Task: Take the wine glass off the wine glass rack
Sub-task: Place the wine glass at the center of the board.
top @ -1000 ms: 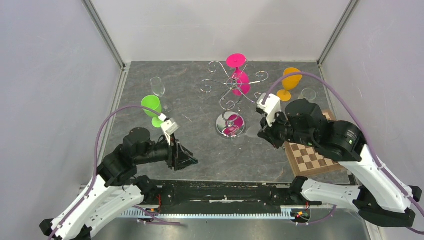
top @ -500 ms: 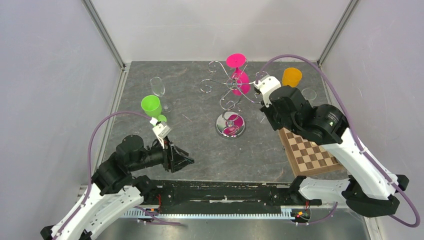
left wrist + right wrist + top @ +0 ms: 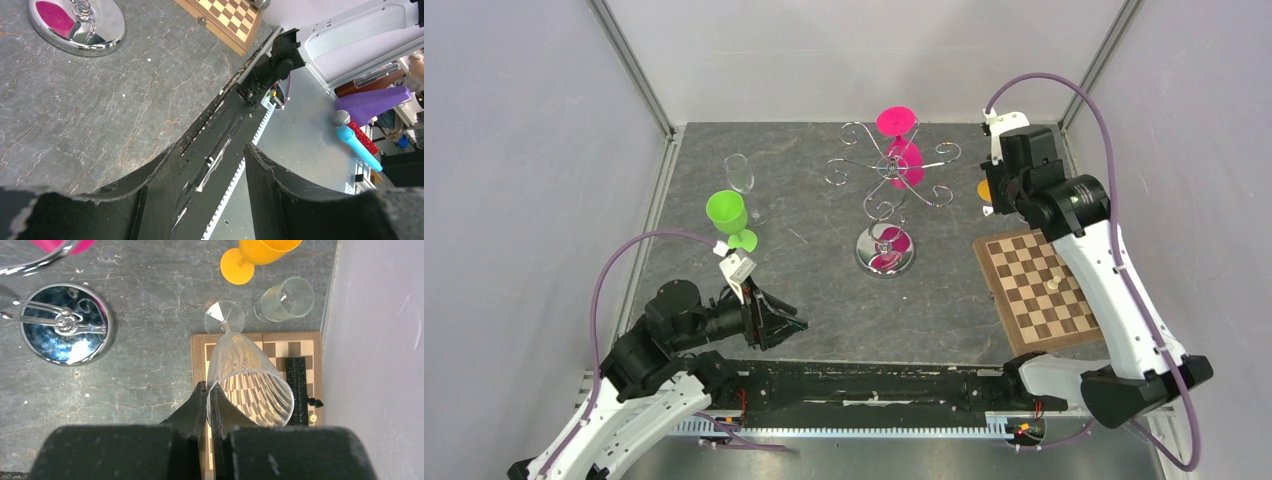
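Note:
My right gripper is shut on the rim of a clear wine glass. The glass hangs tilted in the air over the chessboard, its foot pointing away from me. The chrome wine glass rack stands at mid-table on its round mirrored base, to the left of the held glass and apart from it. A pink wine glass hangs upside down on the rack. My left gripper is open and holds nothing, well above the table's near edge.
A wooden chessboard lies at the right with a small piece on it. An orange glass and a clear tumbler stand at the back right. A green glass and a clear glass stand at the left.
The right arm has swung from beside the rack to the back right, carrying the clear glass. The left arm has barely moved, still open.

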Motion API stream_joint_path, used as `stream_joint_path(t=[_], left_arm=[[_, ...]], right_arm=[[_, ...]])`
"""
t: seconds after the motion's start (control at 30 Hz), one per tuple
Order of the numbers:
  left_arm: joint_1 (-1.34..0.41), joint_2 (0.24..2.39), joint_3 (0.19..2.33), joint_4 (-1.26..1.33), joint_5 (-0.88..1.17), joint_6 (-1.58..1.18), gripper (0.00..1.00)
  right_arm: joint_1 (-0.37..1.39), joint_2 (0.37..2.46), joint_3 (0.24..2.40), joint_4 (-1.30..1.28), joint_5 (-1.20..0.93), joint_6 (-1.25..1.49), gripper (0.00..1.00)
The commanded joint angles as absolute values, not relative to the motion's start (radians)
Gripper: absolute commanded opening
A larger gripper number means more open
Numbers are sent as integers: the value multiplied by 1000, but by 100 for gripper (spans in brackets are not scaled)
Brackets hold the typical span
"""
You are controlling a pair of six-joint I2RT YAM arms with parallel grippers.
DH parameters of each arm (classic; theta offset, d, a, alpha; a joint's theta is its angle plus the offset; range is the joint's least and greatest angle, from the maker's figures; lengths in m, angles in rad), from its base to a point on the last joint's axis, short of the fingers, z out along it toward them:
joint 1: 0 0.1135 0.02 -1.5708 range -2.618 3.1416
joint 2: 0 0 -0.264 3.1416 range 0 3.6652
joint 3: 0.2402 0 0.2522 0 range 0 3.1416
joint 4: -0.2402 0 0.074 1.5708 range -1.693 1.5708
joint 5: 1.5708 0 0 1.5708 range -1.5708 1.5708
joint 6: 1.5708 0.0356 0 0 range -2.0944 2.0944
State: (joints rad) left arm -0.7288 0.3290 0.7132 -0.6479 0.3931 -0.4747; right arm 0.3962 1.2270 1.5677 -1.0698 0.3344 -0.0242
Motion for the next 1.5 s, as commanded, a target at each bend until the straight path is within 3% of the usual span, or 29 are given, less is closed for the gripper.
stream_joint_path(t=[0.0, 0.93, 1.47], left_arm=[[-729, 312, 705, -608, 371, -492, 57], [-729, 327, 702, -603, 374, -491, 57], [-730, 338, 702, -603, 375, -488, 57]], right_arm=[[312, 1261, 1509, -925, 231, -44, 0], [143, 1547, 1624, -858, 61, -75, 0], [106, 1654, 1675, -868, 70, -80, 0]])
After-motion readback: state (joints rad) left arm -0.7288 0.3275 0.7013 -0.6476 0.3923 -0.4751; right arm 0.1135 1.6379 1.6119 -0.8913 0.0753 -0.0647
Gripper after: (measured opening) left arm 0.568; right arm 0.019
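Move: The shut right fingers already hold the clear wine glass by its rim; the landing spot beyond the chessboard lies about 12 cm ahead, 5 cm right and 30 cm down. The orange glass stands roughly 8 cm farther out and 4 cm right of that spot, the short clear glass level with it and some 10 cm right. The chessboard's middle is 6 cm back and 16 cm right of the hand. From the left hand, the spot is about 33 cm ahead, 44 cm right and 25 cm down. Right hand carries the rim-held wine glass 11 cm forward and 10 cm down beyond the chessboard, tipping 13 degrees downward. ##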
